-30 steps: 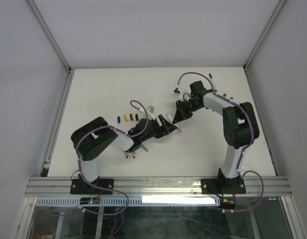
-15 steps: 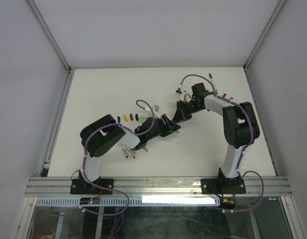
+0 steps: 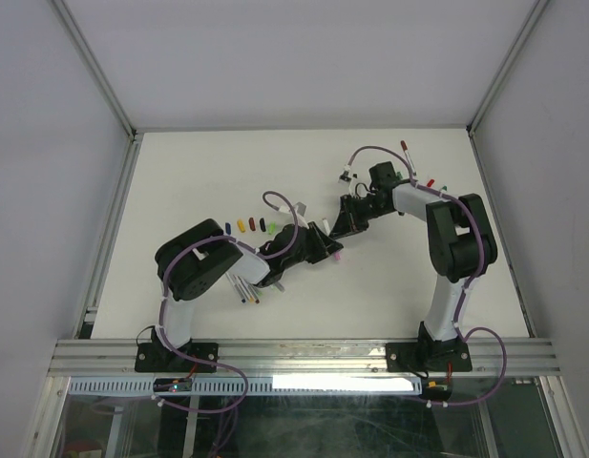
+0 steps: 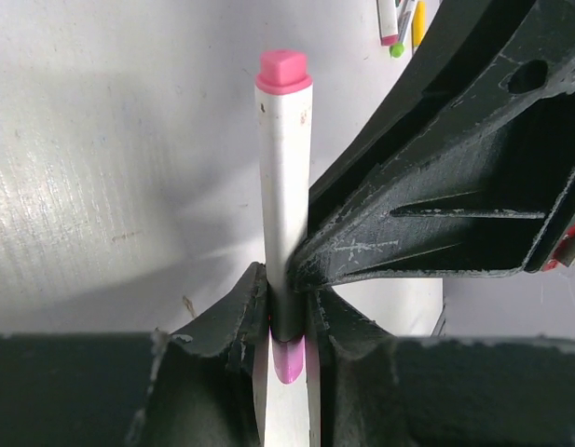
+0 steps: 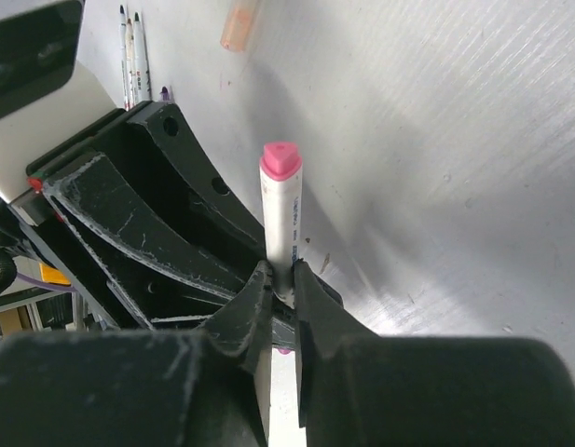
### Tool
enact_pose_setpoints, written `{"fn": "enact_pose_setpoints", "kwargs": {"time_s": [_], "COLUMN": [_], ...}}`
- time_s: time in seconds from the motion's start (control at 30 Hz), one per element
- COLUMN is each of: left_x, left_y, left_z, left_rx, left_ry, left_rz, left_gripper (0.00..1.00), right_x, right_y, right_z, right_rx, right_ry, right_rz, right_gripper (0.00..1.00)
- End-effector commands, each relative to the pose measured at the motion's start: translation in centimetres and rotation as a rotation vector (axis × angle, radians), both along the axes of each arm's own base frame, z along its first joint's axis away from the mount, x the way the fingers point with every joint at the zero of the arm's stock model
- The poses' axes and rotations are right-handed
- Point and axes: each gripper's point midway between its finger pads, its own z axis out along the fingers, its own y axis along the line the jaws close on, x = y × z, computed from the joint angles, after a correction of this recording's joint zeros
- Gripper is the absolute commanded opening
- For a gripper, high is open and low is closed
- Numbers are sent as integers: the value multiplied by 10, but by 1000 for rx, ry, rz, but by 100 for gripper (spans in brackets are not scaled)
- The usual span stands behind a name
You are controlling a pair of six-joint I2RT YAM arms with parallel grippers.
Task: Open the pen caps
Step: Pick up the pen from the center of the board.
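A pink pen (image 4: 285, 177) with a white barrel is held off the table by both grippers. My left gripper (image 4: 287, 312) is shut on its lower barrel, and a pink end (image 4: 288, 360) sticks out behind the jaws. My right gripper (image 5: 282, 279) is shut on the same barrel, right against the left fingers; the pen's other pink end (image 5: 280, 158) points away. In the top view the two grippers (image 3: 323, 242) (image 3: 342, 227) meet mid-table. A row of loose pen caps (image 3: 251, 225) lies to their left.
Several pens (image 3: 248, 292) lie beside the left forearm, and they also show in the right wrist view (image 5: 133, 56). More pens (image 3: 431, 181) lie at the back right. A blurred orange cap (image 5: 239, 26) lies near the row. The table's walls stand on three sides.
The left arm has swung its elbow to the right and brought the pen closer to the right gripper. The right gripper has come down-left and closed on the pen.
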Motion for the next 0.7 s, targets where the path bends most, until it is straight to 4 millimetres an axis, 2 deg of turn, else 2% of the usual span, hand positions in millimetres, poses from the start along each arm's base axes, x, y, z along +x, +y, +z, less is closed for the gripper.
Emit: {"fn": "enact_pose_setpoints", "kwargs": {"time_s": [0.0,0.13,0.27,0.4,0.53,0.67], "left_x": [4,-7,-21,-50,-77,-101], "left_y": [-7,2,15,17,27,37], "left_z": [37,48,62,83,88,86], "left_rx": [-39,-3,44,71,119,159], "left_ry": [-108,-185,-310,-436,-494,-506], "left_rz": [-19,-72,-143,-320,-468,-599], "left_gripper": [4,4,3,3,3,5], "right_x": [3,6,0,-12,-32,-66], "right_y": [-2,-17,-28,-29,-30,-36], "right_z": [25,47,76,107,137,137], "right_rx": [79,108,116,151,200,210], "right_ry": [-37,-121,-281,-497,-742,-1006], "right_rz": [3,6,70,158,277,474], "right_gripper": [18,31,33,34,36,47]}}
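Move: The pink pen is already in both my hands. Its middle is about 2 cm ahead of my left hand, 1 cm left and 2 cm above; the peach cap lies some 5 cm ahead and 13 cm left, the green cap 5 cm ahead and 16 cm left, the loose purple pen 8 cm back and 15 cm left, all roughly 7 cm lower. From my right hand, the pen's middle is about 1 cm back, level sideways, 1 cm below. My right hand opens its fingers, letting go of the white barrel, and climbs about 13 cm, drawing a little right and back as it rolls some 40 degrees. My left hand keeps its pinch near the pen's lower pink end and carries the pen up nearly 9 cm and back towards my base, slightly left, its fingers tipping up and swinging clockwise. ##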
